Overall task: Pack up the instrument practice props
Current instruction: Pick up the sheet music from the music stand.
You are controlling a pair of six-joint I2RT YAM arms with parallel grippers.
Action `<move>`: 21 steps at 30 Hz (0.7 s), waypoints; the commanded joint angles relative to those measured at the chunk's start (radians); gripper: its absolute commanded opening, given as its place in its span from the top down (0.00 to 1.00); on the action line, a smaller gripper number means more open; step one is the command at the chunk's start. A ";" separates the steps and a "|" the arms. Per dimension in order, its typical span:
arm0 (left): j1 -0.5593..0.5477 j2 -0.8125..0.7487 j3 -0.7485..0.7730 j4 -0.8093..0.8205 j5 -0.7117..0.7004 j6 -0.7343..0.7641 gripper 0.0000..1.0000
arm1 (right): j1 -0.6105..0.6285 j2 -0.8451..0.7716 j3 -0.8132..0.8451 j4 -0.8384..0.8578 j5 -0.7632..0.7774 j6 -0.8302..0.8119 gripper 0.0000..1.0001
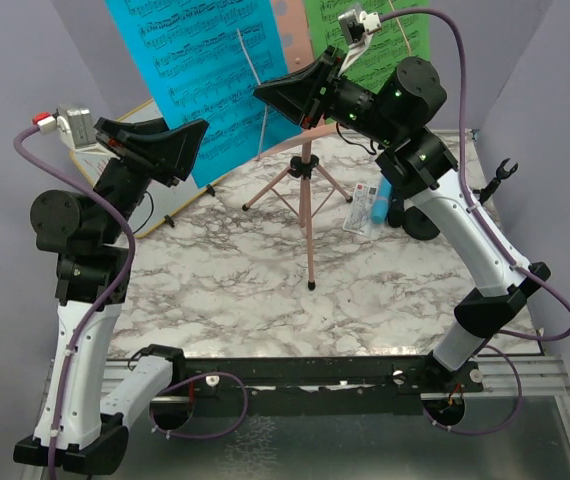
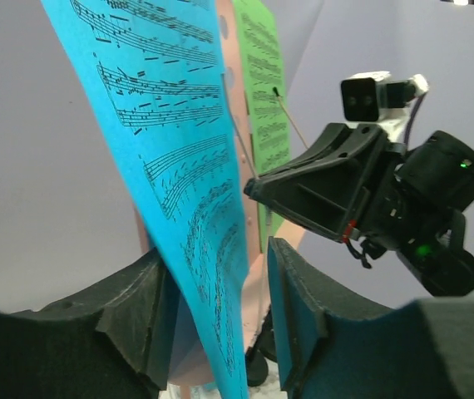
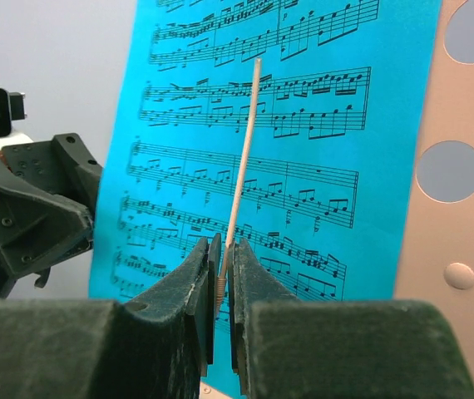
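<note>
The pink tripod music holder (image 1: 308, 210) stands mid-table, and its perforated tray (image 3: 461, 233) carries a blue music sheet (image 1: 205, 70) and a green music sheet (image 1: 415, 35). My right gripper (image 1: 260, 93) is shut on the tray's thin page-retaining rod (image 3: 245, 141) just above its small spring, in front of the blue sheet (image 3: 303, 166). My left gripper (image 1: 197, 152) is at the blue sheet's lower left edge. Its jaws (image 2: 216, 266) stand apart with the sheet (image 2: 162, 141) hanging between them. A blue microphone (image 1: 383, 195) and a black round-based mic holder (image 1: 420, 220) sit at the right.
A whiteboard (image 1: 160, 205) leans behind my left arm. A small white and red item (image 1: 365, 210) lies by the microphone. Another black holder (image 1: 500, 175) stands at the table's right edge. Purple walls enclose the back and sides.
</note>
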 commanded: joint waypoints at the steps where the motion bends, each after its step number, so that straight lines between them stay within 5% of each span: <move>1: 0.003 0.009 -0.006 0.061 0.093 -0.059 0.54 | -0.003 -0.004 -0.006 -0.007 -0.012 -0.015 0.86; 12: 0.003 0.052 0.015 -0.020 0.002 -0.073 0.66 | -0.002 -0.001 0.003 -0.017 -0.009 -0.019 0.86; 21: 0.003 -0.017 0.012 -0.097 -0.156 -0.010 1.00 | -0.003 -0.007 -0.010 -0.014 0.023 -0.032 0.86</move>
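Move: The left gripper, half open, has the left edge of the blue sheet music between its fingers; the part to grip lies about 3 cm ahead, 1 cm right and 2 cm lower. The stand's wire, already pinched by the right fingers, is about 7 cm ahead and 7 cm right at nearly equal height; the green sheet is roughly 22 cm ahead and 25 cm right, some 5 cm up. From the right hand, that blue edge is about 4 cm back, 6 cm left and 3 cm down. Bring the left gripper back and right barely 1 cm, then slide it forward and down about 4 cm over the left edge of the blue sheet, tipping the fingers down some 5 to 10 degrees. Shut them from half open as you go, to pinch the edge. Keep the right gripper still with the wire between its fingers. ##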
